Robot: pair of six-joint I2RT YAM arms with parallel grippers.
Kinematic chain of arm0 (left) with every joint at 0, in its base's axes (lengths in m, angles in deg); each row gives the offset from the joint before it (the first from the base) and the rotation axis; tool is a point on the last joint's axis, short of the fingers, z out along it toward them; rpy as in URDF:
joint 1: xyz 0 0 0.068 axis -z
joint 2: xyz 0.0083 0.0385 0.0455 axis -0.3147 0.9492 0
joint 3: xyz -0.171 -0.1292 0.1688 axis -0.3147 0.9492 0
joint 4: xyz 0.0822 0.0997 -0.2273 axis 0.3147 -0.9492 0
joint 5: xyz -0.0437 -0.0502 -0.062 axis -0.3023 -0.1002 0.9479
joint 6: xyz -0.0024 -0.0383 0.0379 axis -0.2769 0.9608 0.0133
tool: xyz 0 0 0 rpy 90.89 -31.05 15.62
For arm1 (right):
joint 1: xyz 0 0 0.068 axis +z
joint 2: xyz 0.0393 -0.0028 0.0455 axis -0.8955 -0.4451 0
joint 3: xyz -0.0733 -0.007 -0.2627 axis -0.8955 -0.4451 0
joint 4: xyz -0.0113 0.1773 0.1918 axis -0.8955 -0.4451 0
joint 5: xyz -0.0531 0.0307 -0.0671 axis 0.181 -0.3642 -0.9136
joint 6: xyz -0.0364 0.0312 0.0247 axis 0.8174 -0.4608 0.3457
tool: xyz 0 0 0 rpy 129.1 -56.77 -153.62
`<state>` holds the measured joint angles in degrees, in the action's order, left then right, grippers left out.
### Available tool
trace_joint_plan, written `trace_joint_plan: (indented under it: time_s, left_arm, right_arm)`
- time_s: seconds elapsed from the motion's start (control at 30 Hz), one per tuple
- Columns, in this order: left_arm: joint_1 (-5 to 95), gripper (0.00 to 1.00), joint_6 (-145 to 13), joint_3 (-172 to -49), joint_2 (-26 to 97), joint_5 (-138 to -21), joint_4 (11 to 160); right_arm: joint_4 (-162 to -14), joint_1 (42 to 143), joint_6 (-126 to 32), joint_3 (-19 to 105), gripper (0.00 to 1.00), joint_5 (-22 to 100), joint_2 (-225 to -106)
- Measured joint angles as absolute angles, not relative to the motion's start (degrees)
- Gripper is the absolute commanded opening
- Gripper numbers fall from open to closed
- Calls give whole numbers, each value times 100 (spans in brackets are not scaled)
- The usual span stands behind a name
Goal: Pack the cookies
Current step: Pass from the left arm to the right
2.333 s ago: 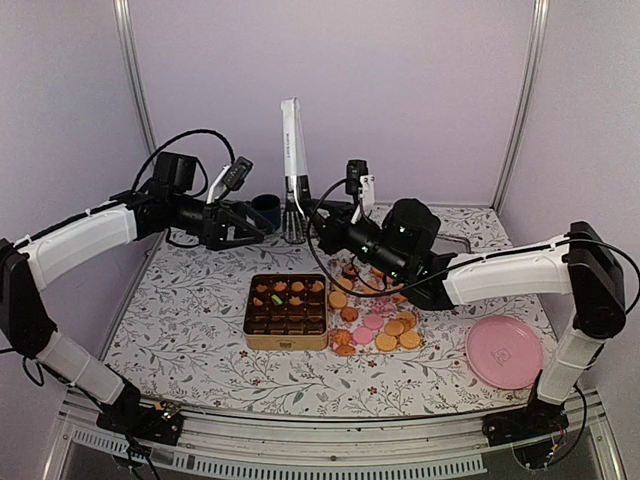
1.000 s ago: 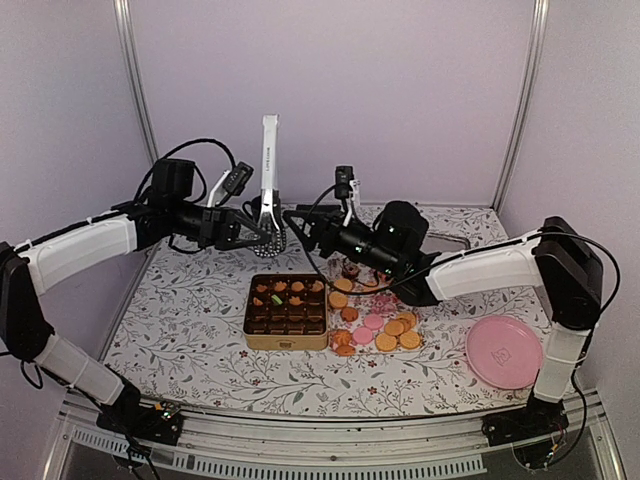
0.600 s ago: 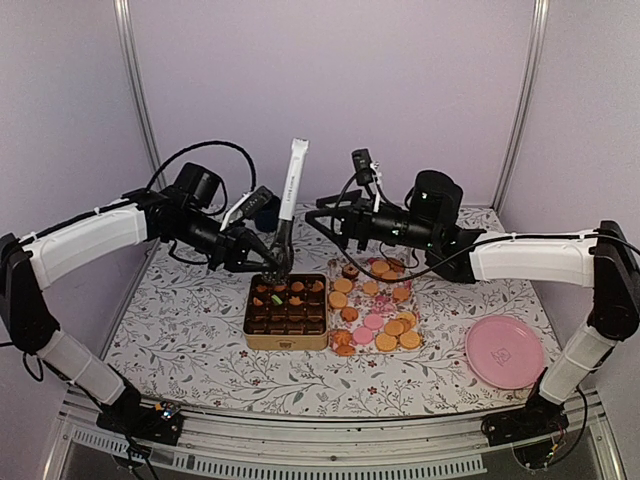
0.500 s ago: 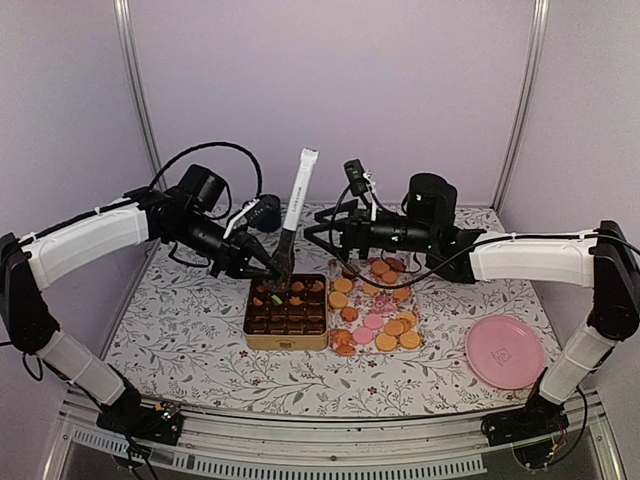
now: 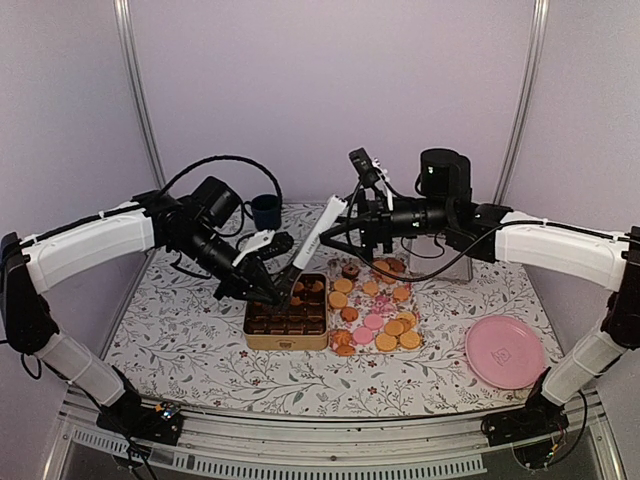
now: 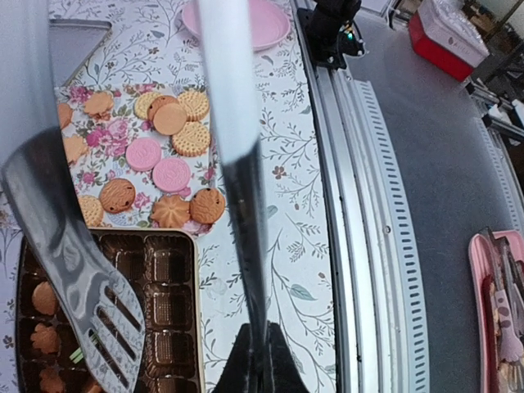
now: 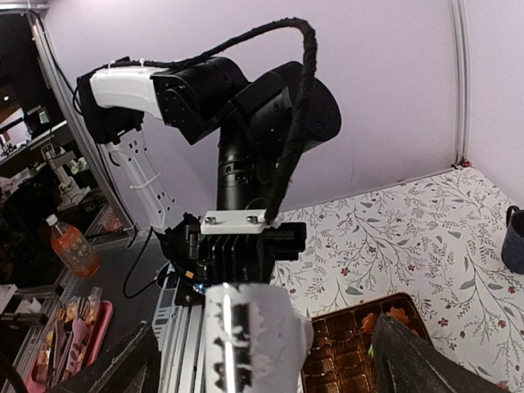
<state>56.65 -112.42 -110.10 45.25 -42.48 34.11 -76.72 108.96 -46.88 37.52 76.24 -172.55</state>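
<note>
Cookies (image 5: 378,312), mostly golden-orange with a few pink, lie on a floral sheet right of a gold tin (image 5: 286,341) with brown compartments; some sit in its far rows. My left gripper (image 5: 272,292) hangs over the tin's far edge, shut on one dark arm of white-handled tongs (image 5: 318,228). In the left wrist view my left gripper (image 6: 256,332) clamps that arm while the slotted head (image 6: 98,303) hovers over the tin (image 6: 168,286), with the cookies (image 6: 168,155) beyond. My right gripper (image 5: 337,230) stands open at the handle's end (image 7: 246,344), fingers (image 7: 417,360) wide on both sides.
A pink plate (image 5: 504,351) lies at the front right of the table. A dark blue cup (image 5: 265,210) stands at the back. A grey lid (image 5: 442,262) rests behind the cookies. The table's metal front rail (image 6: 360,205) runs along the near edge.
My left arm has taken hold of the tongs and lowered them over the tin, handle now leaning right. My right gripper has opened wide and drawn back to the handle's end.
</note>
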Motion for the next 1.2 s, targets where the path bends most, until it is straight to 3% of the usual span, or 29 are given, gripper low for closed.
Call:
trace_joint_plan:
  time_s: [0.5,1.03,1.2]
  left_arm:
    - [5807,0,-11545,-10999,4578,-4937,3292]
    - [5809,0,-11532,-10999,4750,-5282,3196]
    - [5811,0,-11497,-10999,4753,-5359,3161]
  right_arm:
    - [-9923,10878,-3896,4948,63,8044,-17989]
    - [-10074,11044,-3770,5053,47,7860,-18124]
    - [-10074,11051,-3754,5050,34,7718,-18153]
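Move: The white handle of the tongs, still gripped low down by the left hand, stands some 4 cm left of the right hand and 2 cm below, neither ahead nor back. From the left hand it is about 8 cm right, 4 cm forward and 10 cm up. From the right hand, the cookie box lies roughly 11 cm left and 5 cm forward, the cookie mat 9 cm right and 6 cm forward, both about 30 cm below. The tongs' handle is taken between the right fingers: after a tiny lift the right hand sinks about 5 cm and eases 2 cm left onto it, fingertips tilting down some 15 degrees as they narrow from wide open to about half. The left hand keeps its pinch and lowers the tongs nearly 4 cm over the box's near side, tipping its fingers steeper. ##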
